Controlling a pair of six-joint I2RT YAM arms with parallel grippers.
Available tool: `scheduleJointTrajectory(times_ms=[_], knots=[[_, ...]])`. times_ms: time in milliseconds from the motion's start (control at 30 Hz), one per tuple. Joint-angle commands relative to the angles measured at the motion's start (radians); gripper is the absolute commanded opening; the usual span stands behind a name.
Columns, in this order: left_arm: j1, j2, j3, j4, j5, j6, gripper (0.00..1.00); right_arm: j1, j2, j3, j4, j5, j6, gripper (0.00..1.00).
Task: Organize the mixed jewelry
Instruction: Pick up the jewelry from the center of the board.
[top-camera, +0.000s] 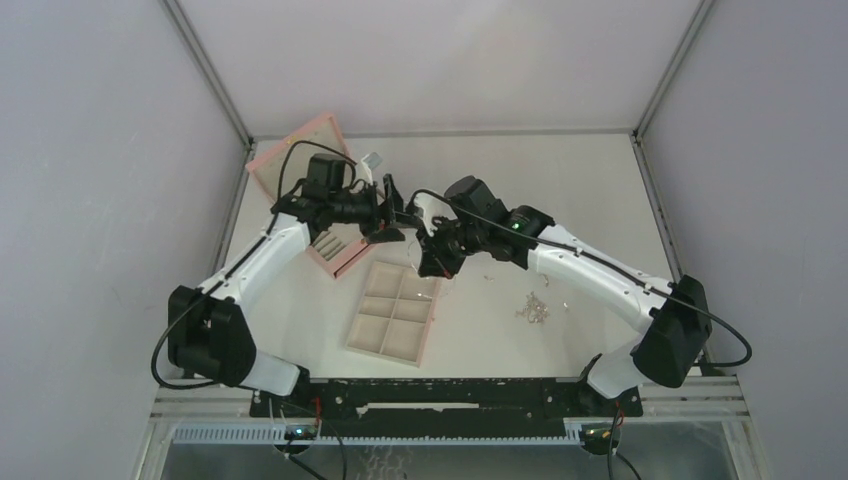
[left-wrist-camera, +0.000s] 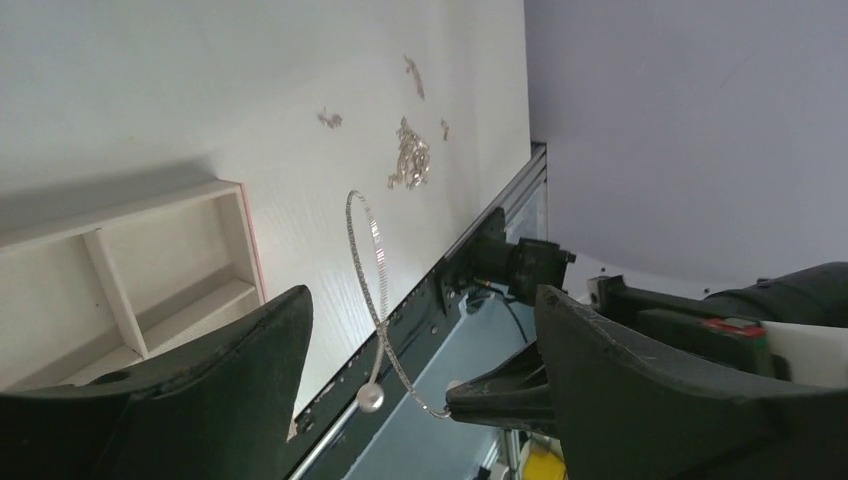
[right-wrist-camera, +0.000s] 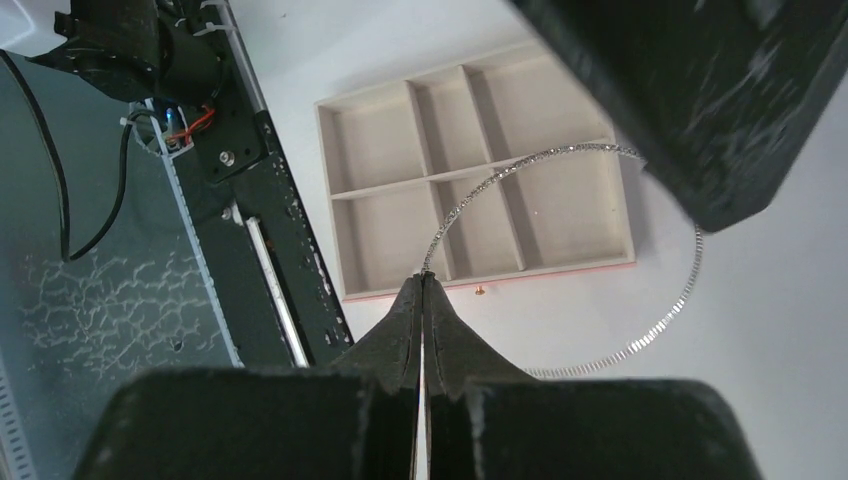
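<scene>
A thin silver chain necklace (right-wrist-camera: 545, 153) hangs in a loop above the beige tray (right-wrist-camera: 330, 150), one end pinched in my right gripper (right-wrist-camera: 422, 278), which is shut on it. In the left wrist view the necklace (left-wrist-camera: 379, 262) dangles with a small bead (left-wrist-camera: 370, 399) at its low end, between the wide-apart fingers of my left gripper (left-wrist-camera: 420, 300), which is open and does not touch it. From above, the left gripper (top-camera: 388, 212) and right gripper (top-camera: 432, 262) meet over the tray's far edge. A pile of small silver pieces (top-camera: 533, 308) lies on the table to the right.
The beige six-compartment tray (top-camera: 380, 305) sits in front of the arms. A pink box (top-camera: 310, 190) stands open at the back left, under the left arm. A tiny gold stud (right-wrist-camera: 480, 291) lies beside the tray. A few loose pieces (left-wrist-camera: 328, 118) lie near the pile.
</scene>
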Motion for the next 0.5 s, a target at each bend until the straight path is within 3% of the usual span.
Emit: scheduleJointTrajectory(times_ms=[0, 233, 400, 467], knots=[[-0.035, 0.029, 0.034, -0.035, 0.037, 0.053, 0.83, 0.007, -0.053, 0.012, 0.022, -0.013, -0.009, 0.00], [-0.043, 0.045, 0.039, -0.083, 0.019, 0.093, 0.60, 0.009, -0.054, 0.012, 0.015, -0.003, -0.006, 0.00], [-0.042, 0.034, 0.032, -0.080, 0.039, 0.093, 0.37, 0.008, -0.048, 0.011, 0.007, 0.007, -0.011, 0.00], [-0.043, 0.032, 0.028, -0.065, 0.076, 0.083, 0.33, 0.008, -0.042, 0.011, 0.006, 0.010, -0.011, 0.00]])
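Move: The left hand, open, goes for the bracelet hanging in a loop from the shut right fingers; its middle is about 5 cm back, 3 cm right and 4 cm below the left hand point. The compartment tray's middle lies some 15 cm back, 2 cm left and 17 cm below, and the pink jewelry box about 12 cm left, 2 cm ahead and 14 cm below. From the right hand, the bracelet's middle is about 3 cm ahead, 2 cm right and 3 cm below. The left hand sinks about 3 cm while easing some 2 cm back and a little to the right, bringing its fingers around the bracelet's loop beside the right gripper, and the fingers close from nearly wide open to about a third without shutting fully. The right hand stays in place with its fingers still pinching the bracelet near one end, holding the loop out for the left fingers, with the wrists hardly turning. ##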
